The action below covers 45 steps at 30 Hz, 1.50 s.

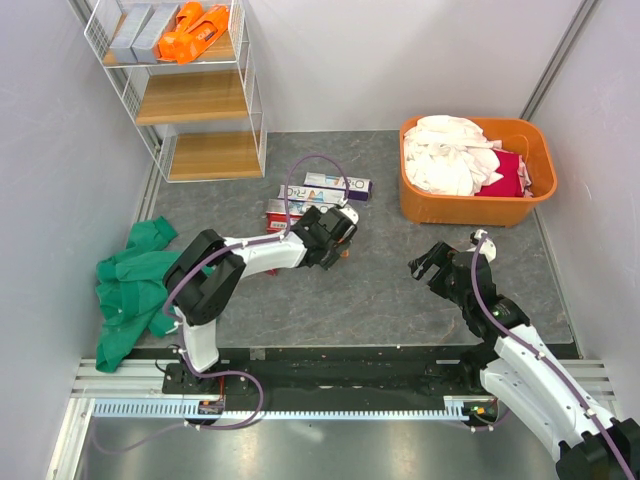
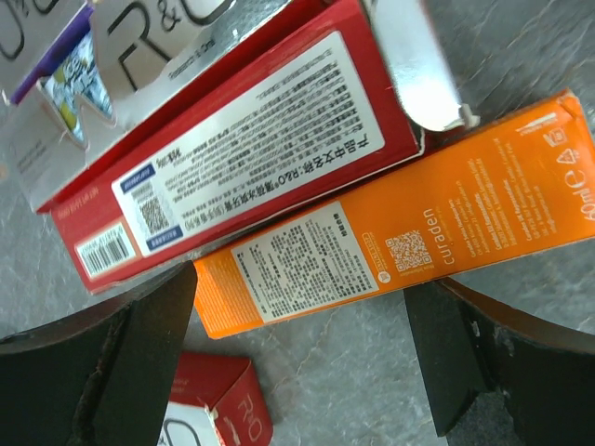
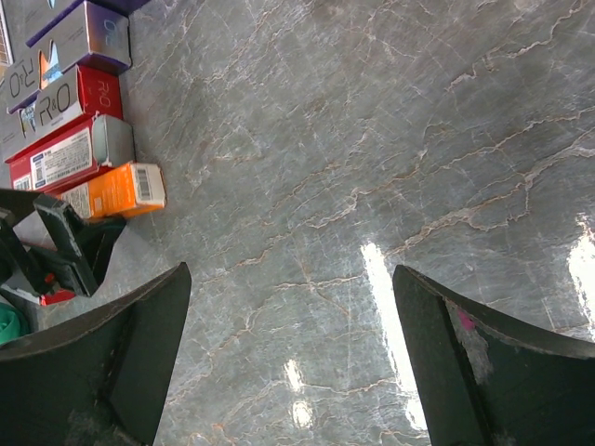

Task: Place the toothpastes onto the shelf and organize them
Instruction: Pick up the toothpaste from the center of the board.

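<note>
Several toothpastes lie in a cluster on the grey floor: a white/purple carton [image 1: 337, 186], red ones [image 1: 283, 212], and an orange carton [image 2: 400, 242] beside a red carton [image 2: 242, 177]. My left gripper [image 1: 335, 235] hovers open right over this cluster, with the orange carton's lower edge between its fingers [image 2: 139, 344] and another red carton [image 2: 218, 413] below. Nothing is gripped. My right gripper [image 1: 430, 262] is open over bare floor [image 3: 307, 186], right of the cluster [image 3: 70, 111]. The shelf [image 1: 195, 95] stands at the back left, with silver-grey cartons [image 1: 140, 30] and orange plastic objects [image 1: 195, 30] on its top tier.
An orange tub [image 1: 478, 205] of laundry stands at the back right. A green cloth [image 1: 135, 285] is crumpled on the floor at the left, near the left arm's base. The two lower shelf boards [image 1: 200, 155] hold nothing.
</note>
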Motion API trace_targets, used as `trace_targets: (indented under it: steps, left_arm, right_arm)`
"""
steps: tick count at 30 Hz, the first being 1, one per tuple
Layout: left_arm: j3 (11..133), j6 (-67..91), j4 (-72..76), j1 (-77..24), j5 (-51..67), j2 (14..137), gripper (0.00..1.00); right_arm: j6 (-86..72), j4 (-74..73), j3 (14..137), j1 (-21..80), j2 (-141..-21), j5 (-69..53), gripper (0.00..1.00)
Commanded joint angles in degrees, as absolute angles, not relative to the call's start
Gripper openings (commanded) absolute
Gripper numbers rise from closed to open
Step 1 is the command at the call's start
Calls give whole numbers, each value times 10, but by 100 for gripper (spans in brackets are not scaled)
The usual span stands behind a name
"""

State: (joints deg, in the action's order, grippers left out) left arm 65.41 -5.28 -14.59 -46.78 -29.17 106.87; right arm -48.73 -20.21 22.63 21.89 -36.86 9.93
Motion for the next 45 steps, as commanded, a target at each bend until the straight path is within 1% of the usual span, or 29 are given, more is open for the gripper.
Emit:
trace_targets:
  steps: [1,3,4,6,11,15,16,18,19,20,21,23,24,26,27,28,32,39,41,45]
  left_arm:
    - [684,-89,-120,-460,-252,1103,100]
    - [693,-93,-128,-455,-215,1107,100]
    - [695,-94,-134,-449,-172,1108,100]
    - [707,-91,-150,-441,-131,1111,100]
    - [723,-81,-177,-412,13,1119,100]
    - [749,-74,-206,-396,93,1135,99]
    - [754,-74,-220,-391,128,1140,98]
    - [767,-73,-235,-391,150,1154,95]
    - [771,-72,-248,-391,170,1157,93]
    - [772,-69,-252,-391,181,1161,91]
    - [771,-66,-254,-391,189,1167,86]
    - [766,-59,-256,-391,204,1168,81]
    - [759,-53,-257,-391,208,1166,74]
    - [748,-39,-251,-391,223,1160,65]
    - [744,-35,-248,-391,232,1153,54]
    - [739,-30,-245,-391,235,1149,50]
    - [705,10,-206,-391,251,1115,48]
    - [693,60,-182,-393,301,1051,45]
    - [689,74,-180,-399,299,1021,44]
    - [684,89,-178,-429,256,973,45]
  right_arm:
    - [-478,-192,229,220,-368,103,98]
    - [-476,-192,229,220,-368,103,98]
    - [-477,-192,229,220,-368,103,98]
    - [-476,-192,228,220,-369,105,98]
    - [-477,-192,228,220,-372,105,98]
    - [-478,-192,228,220,-372,104,98]
    - [-478,-192,228,220,-374,103,98]
    - [-478,-193,228,221,-372,103,98]
    - [-478,-192,228,220,-374,104,98]
    - [-478,-192,228,220,-373,104,98]
    - [-478,-192,229,220,-374,105,98]
    - [-478,-192,229,220,-374,104,98]
    - [-479,-192,229,220,-374,103,98]
    - [-478,-192,230,220,-372,102,98]
    - [-477,-192,231,219,-373,103,98]
    - [-476,-192,231,220,-373,102,98]
    - [-471,-192,239,220,-374,103,98]
    - [-463,-191,265,220,-381,89,98]
    - [-467,-181,273,220,-384,66,98]
    - [-489,-142,275,221,-395,7,98]
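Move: The orange toothpaste lies between and just below the left hand's open fingers, its middle about 4 cm to the right, level ahead and 2 cm lower. The red toothpaste runs along its far side, 5 cm ahead of the hand and 1 cm right; the grey-red toothpaste lies level, some 11 cm left. From the right hand, the orange toothpaste is about 18 cm left, 2 cm ahead and 8 cm lower. Fingers tipping down, the left hand moves right and back, about 8 cm each, and pinches the orange toothpaste. ##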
